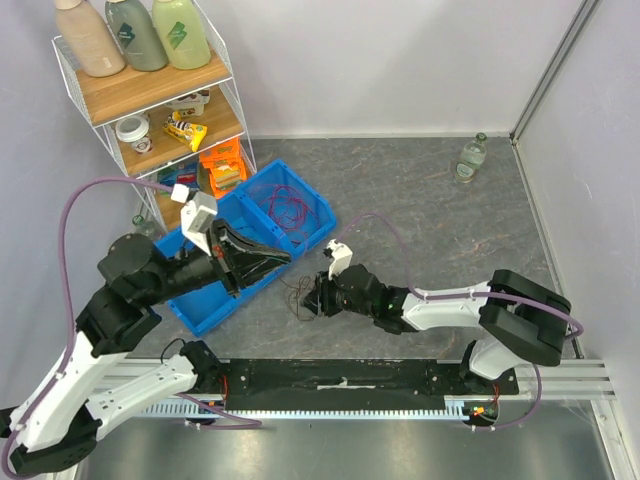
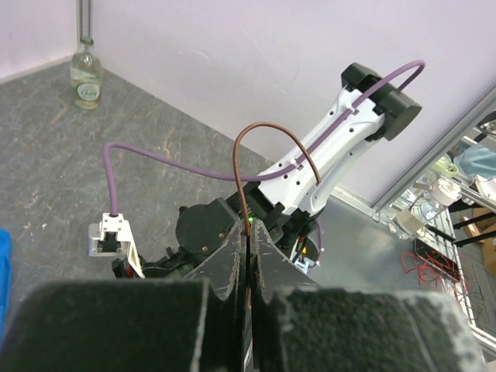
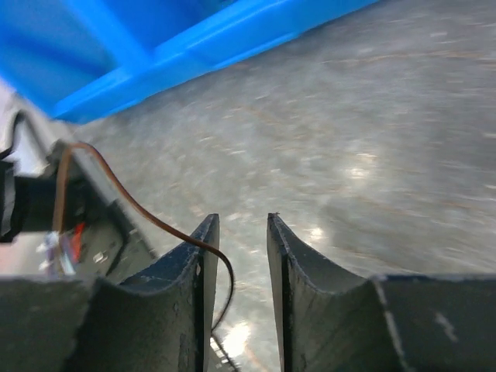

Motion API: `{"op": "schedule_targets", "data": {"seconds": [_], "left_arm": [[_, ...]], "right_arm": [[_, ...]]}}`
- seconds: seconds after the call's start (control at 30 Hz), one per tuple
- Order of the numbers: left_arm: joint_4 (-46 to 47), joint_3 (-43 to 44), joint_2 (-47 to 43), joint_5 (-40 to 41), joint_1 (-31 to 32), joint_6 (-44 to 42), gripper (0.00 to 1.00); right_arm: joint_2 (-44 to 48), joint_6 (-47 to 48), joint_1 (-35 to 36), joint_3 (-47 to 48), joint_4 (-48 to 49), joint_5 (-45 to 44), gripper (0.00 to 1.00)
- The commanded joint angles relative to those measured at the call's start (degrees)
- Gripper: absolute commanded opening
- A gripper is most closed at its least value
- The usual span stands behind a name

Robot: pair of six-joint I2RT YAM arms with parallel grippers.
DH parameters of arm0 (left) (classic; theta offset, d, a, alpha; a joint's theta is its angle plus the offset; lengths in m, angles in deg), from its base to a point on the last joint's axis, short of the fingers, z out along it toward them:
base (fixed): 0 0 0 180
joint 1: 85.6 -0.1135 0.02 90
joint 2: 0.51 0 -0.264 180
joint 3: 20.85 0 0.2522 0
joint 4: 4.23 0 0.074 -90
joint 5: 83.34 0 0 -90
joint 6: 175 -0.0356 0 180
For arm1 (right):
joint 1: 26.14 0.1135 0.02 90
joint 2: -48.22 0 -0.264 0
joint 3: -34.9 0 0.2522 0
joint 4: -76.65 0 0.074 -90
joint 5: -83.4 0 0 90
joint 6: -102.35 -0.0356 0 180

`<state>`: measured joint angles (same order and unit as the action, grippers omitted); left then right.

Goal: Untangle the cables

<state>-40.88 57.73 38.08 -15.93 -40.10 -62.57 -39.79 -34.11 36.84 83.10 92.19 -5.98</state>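
Observation:
A bunch of thin red and magenta-purple cables [image 1: 288,208] lies in the blue bin [image 1: 222,306]. A few thin dark wires [image 1: 299,291] sit on the floor between my grippers. My left gripper [image 1: 272,260] is at the bin's near right edge. In the left wrist view it [image 2: 249,229] is shut on a thin brown wire [image 2: 273,133] that arcs up and over toward the right arm. My right gripper [image 1: 312,300] is low by the dark wires. In the right wrist view it [image 3: 242,222] is open; the brown wire [image 3: 132,201] crosses its left finger [image 3: 198,260] and dips into the gap.
A white wire shelf [image 1: 150,95] with bottles and small items stands at the back left. A glass bottle [image 1: 471,157] stands at the back right by the wall, also in the left wrist view [image 2: 86,77]. A metal rail [image 1: 350,378] runs along the near edge.

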Motion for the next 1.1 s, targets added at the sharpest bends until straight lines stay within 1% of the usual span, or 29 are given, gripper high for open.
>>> {"op": "schedule_targets", "data": {"seconds": [0.0,0.03,0.07,0.13,0.17,0.23,0.27,0.33,0.4,0.5,0.63,0.73,0.9,0.97,1.03,1.07], "left_arm": [[0.3,3.9,-2.5,0.0,0.2,0.2,0.02],[0.2,4.0,-3.0,0.3,0.2,0.1,0.02],[0.0,4.3,-3.4,0.4,0.2,-0.4,0.02],[-1.2,5.8,-4.0,0.7,0.1,-1.2,0.02],[-2.3,7.2,-4.0,1.5,0.2,-2.1,0.02],[-5.0,10.7,-4.7,4.0,0.2,-4.6,0.02],[-6.4,12.3,-4.9,5.8,0.3,-5.7,0.02],[-8.5,15.9,-5.9,9.1,0.3,-7.9,0.02],[-10.0,18.6,-7.3,12.3,0.2,-9.5,0.02],[-12.3,21.5,-9.0,17.2,0.3,-12.0,0.02],[-17.2,26.2,-9.6,26.3,0.2,-14.1,0.02],[-20.4,30.0,-9.5,29.3,0.2,-15.6,0.02],[-22.5,32.8,-9.9,31.9,0.2,-17.3,0.02],[-24.0,35.0,-9.6,33.7,0.3,-18.7,0.02],[-25.4,37.6,-9.4,35.9,0.2,-20.3,0.02],[-25.9,38.6,-9.5,36.7,0.2,-20.7,0.02]], "right_arm": [[3.5,1.1,-0.8,1.6,-11.2,-18.4,0.36],[4.5,1.3,-1.5,0.8,-11.4,-19.1,0.34],[5.5,1.2,-1.7,0.6,-12.5,-20.6,0.29],[6.4,1.2,-2.2,1.4,-16.9,-25.2,0.21],[6.8,0.8,-2.4,2.0,-20.6,-28.5,0.18],[7.8,0.3,-3.1,2.3,-26.0,-34.2,0.17],[8.6,0.2,-4.0,2.0,-28.4,-36.9,0.18],[10.9,0.7,-6.3,1.3,-32.4,-40.1,0.20],[13.4,2.0,-9.0,0.5,-34.5,-41.5,0.18],[17.4,4.2,-13.7,-0.7,-35.4,-41.5,0.16],[20.1,6.7,-18.5,-0.9,-37.1,-41.7,0.14],[21.4,8.0,-21.7,-0.9,-38.0,-41.3,0.14],[22.3,9.3,-24.0,-0.9,-38.3,-40.9,0.14],[22.3,9.5,-25.4,-1.0,-38.7,-40.5,0.16],[22.6,9.7,-26.8,-1.4,-38.8,-39.8,0.20],[23.0,9.7,-27.4,-1.6,-38.7,-39.3,0.20]]}}
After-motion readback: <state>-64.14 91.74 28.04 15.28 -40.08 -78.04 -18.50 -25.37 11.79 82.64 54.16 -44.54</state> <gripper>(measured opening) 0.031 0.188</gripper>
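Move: The brown cable's loops hang or lie beside the right fingers, about 4 cm to that hand's left, 1 cm ahead and 4 cm lower. From that hand the blue box's middle is some 22 cm ahead, 23 cm left and 5 cm down; the magenta cable in it is about 38 cm ahead, 9 cm left and 6 cm down. From the left hand, already pinching the same cable up high, the loops are some 9 cm ahead, level sideways and 36 cm below. The brown cable is drawn out between the two hands: the left keeps its pinch and swings about 20 cm left, 14 cm up and slightly back, turning some 35 degrees counter-clockwise. The right closes its half-open fingers on the cable and sweeps away from the box, roughly 27 cm right and 13 cm forward, turning about 50 degrees clockwise and rolling its left side down. ##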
